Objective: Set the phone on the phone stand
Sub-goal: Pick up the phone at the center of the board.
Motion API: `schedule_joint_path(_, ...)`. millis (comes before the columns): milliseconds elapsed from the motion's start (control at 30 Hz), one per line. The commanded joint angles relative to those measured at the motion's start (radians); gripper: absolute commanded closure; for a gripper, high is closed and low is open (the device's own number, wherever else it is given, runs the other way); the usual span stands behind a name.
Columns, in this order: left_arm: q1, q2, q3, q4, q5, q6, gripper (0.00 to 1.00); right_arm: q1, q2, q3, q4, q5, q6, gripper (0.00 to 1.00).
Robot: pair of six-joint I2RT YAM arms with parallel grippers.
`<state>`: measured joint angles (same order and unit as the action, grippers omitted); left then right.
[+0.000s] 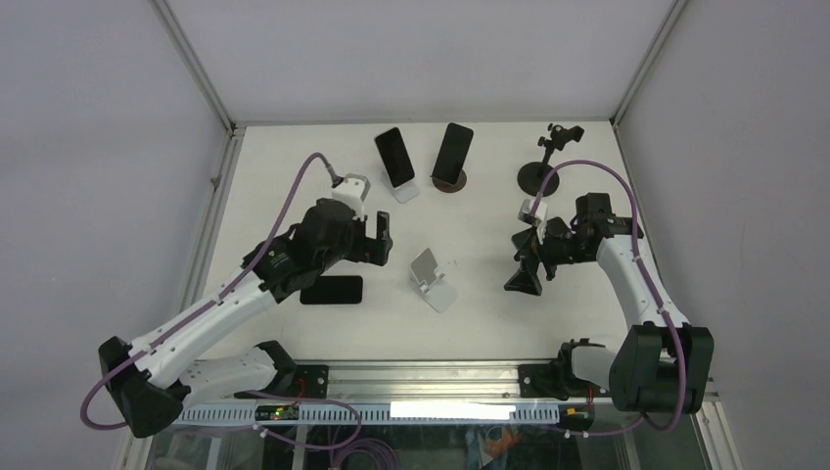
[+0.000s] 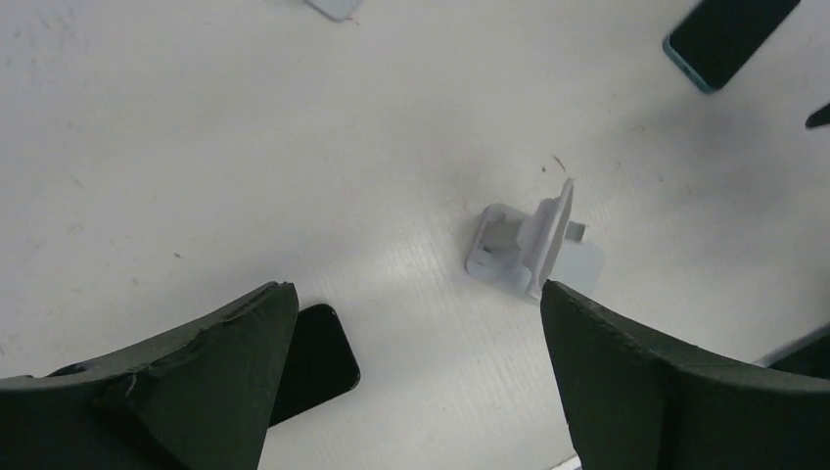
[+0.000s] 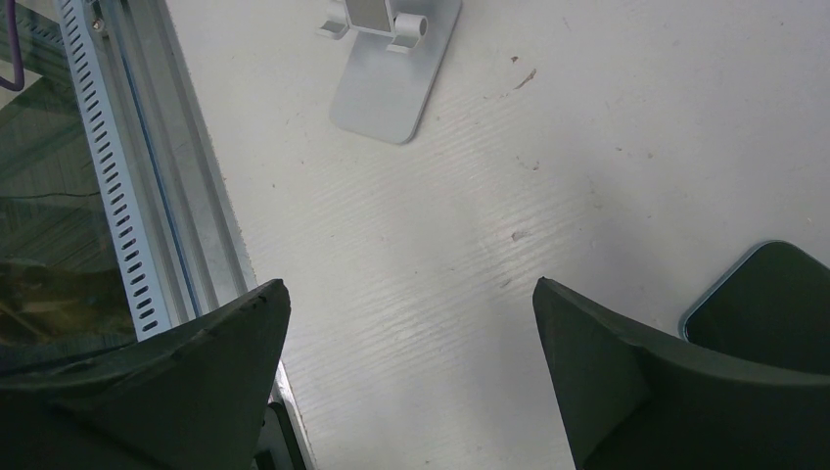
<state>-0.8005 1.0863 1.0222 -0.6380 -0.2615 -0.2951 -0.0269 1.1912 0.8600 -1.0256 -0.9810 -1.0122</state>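
Observation:
A black phone [image 1: 331, 290] lies flat on the white table, just below my left arm; in the left wrist view the phone [image 2: 315, 360] shows beside the left finger. An empty silver phone stand [image 1: 432, 279] stands mid-table, also seen as the stand [image 2: 529, 240] and the stand [image 3: 387, 78]. My left gripper [image 1: 385, 243] [image 2: 416, 294] hangs open above the table between phone and stand, holding nothing. My right gripper [image 1: 524, 269] [image 3: 409, 286] is open to the right of the stand, with only bare table between its fingers.
At the back, one phone [image 1: 394, 157] leans on a white stand and another [image 1: 452, 154] on a round brown stand. A black clamp stand [image 1: 538, 174] is at the back right. A teal-edged phone [image 3: 763, 294] [image 2: 729, 34] lies by my right gripper. A metal rail [image 3: 147, 196] edges the front.

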Motion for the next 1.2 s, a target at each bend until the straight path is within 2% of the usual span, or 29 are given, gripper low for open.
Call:
schedule_joint_path(0, 0.024, -0.137, -0.131, 0.19, -0.135, -0.202, 0.01, -0.007, -0.002, 0.025, -0.001, -0.013, -0.016, 0.01)
schedule_joint_path(567, 0.11, -0.256, -0.423, 0.158, -0.183, -0.676, 0.01, -0.007, -0.001, 0.025, 0.001, -0.008, -0.014, 0.01)
schedule_joint_path(733, 0.124, -0.271, -0.465, 0.121, -0.214, -0.786, 0.03, -0.007, -0.001, 0.026, 0.0, -0.009, -0.014, 0.01)
schedule_joint_path(933, 0.17, -0.16, -0.409, -0.028, -0.245, -0.962, 0.02, -0.007, -0.001, 0.027, 0.001, -0.008, -0.014, 0.01)
schedule_joint_path(1067, 0.213, -0.013, -0.332, -0.195, -0.237, -1.115, 0.01, -0.007, -0.001, 0.027, 0.001, -0.007, -0.014, 0.01)
schedule_joint_path(1167, 0.238, 0.084, -0.272, -0.274, -0.204, -1.166, 0.01, -0.007, 0.0, 0.025, 0.0, -0.008, -0.014, 0.01)
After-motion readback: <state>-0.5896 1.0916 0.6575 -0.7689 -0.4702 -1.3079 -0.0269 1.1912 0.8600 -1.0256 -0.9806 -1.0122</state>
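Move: The black phone to pick up lies flat on the board about 12 cm to the left gripper's left, some 1 cm back and roughly 19 cm below it. The empty silver stand is about 13 cm to this gripper's right, level with it fore and aft and 17 cm lower. The white stand holding a phone is some 25 cm ahead, 5 cm right and 14 cm down. From the right gripper, the black phone lies about 45 cm left, 2 cm ahead and 13 cm below. Bring the left gripper down onto the approach over the black phone: swing left first, nearly level, then sink as you keep going left, about 14 cm down and 11 cm left in all, easing back slightly. Turn the wrist some 60 degrees counter-clockwise on the way and tip the fingers more steeply down, keeping them wide open and stopping short of any touch. ##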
